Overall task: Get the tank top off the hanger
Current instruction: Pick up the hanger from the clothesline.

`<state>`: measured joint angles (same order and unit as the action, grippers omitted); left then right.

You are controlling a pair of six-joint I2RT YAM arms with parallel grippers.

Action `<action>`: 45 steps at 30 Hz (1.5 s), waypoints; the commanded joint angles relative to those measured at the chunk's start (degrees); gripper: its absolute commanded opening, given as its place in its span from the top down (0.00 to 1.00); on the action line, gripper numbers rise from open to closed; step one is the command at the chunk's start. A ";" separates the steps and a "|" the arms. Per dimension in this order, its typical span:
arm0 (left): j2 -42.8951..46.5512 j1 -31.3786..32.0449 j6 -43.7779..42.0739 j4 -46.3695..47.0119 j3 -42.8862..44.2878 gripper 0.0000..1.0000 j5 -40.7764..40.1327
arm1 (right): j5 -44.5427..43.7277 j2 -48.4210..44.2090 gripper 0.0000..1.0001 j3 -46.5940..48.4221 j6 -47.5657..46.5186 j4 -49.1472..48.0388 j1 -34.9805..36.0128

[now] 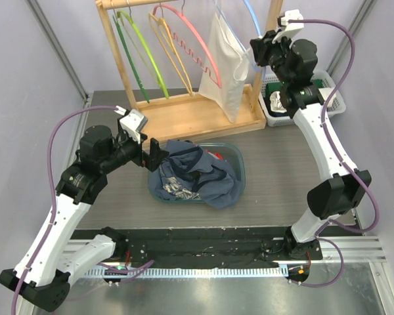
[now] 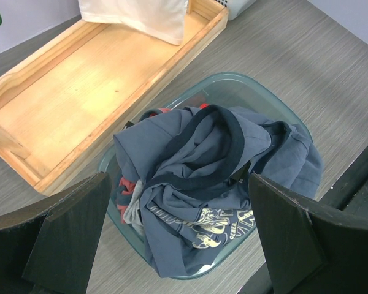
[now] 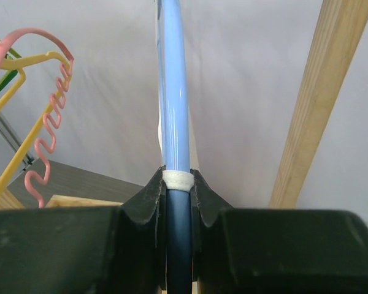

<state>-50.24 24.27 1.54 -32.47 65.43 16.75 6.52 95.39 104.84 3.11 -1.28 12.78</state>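
Note:
A white tank top [image 1: 226, 65] hangs from a light blue hanger [image 1: 251, 16] at the right end of the wooden rack. My right gripper [image 1: 261, 51] is raised beside it, shut on the hanger's blue arm. In the right wrist view the blue hanger [image 3: 173, 92] runs straight up between the fingers, and a white strap [image 3: 178, 179] wraps the bar right at the right gripper [image 3: 178, 187]. My left gripper [image 1: 154, 154] stands open over a basin of clothes. In its wrist view the left gripper [image 2: 178, 239] holds nothing, and the tank top's hem [image 2: 141, 15] shows at the top.
Green [image 1: 141, 52], yellow [image 1: 167, 46] and pink [image 1: 197, 39] hangers hang on the wooden rack [image 1: 184, 118], which has a tray base. A teal basin [image 1: 240, 161] holds a blue shirt [image 2: 202, 171] and other clothes. A white basket [image 1: 328, 105] stands at the back right.

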 commanded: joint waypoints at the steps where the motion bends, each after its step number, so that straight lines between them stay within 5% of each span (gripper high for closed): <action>1: 0.58 -0.37 0.92 3.02 1.37 0.00 1.26 | -2.49 -11.87 0.99 -4.36 -2.58 -5.24 -0.21; 14: -0.12 -0.28 2.76 3.55 4.79 0.00 2.23 | 3.41 -34.99 0.99 -18.69 -7.51 15.68 -0.21; 21: -0.83 -0.28 4.70 4.08 7.69 0.00 3.55 | 3.32 -43.53 0.99 -15.90 -6.98 21.75 -0.21; 31: -0.21 -0.63 5.75 4.96 8.22 0.00 4.25 | 9.55 -39.59 0.99 3.69 -7.33 32.11 -0.29; 35: 0.14 -1.24 6.02 5.05 8.75 0.00 4.43 | 21.12 -35.29 0.99 11.42 -6.28 34.94 -0.21; 45: 1.46 -2.12 7.33 5.31 8.05 0.00 6.97 | 35.55 -32.47 0.99 15.66 -1.62 35.29 -0.29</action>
<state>-49.78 22.72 7.35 -29.98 72.03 21.34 33.71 62.02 118.76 -1.54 36.45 12.60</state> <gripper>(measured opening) 0.996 0.183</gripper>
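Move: The tub, over which the held tank top is being brought, lies about 21 cm back from the right hand, 17 cm to its left and some 43 cm below. The white tank top hangs about 8 cm ahead, 9 cm left and 12 cm below; the pink hanger is roughly 18 cm left and 3 cm ahead, at about hand height. From the left hand the tub is some 4 cm ahead, 15 cm right and 28 cm down. The blue hanger with the white tank top, its end still pinched in the right fingers, is drawn swiftly some 33 cm back from the clothesline, then also raised about 14 cm; late on, the wrist swings counter-clockwise and tips up. The empty left hand, kept wide open, rises about 6 cm with a slight tilt. ##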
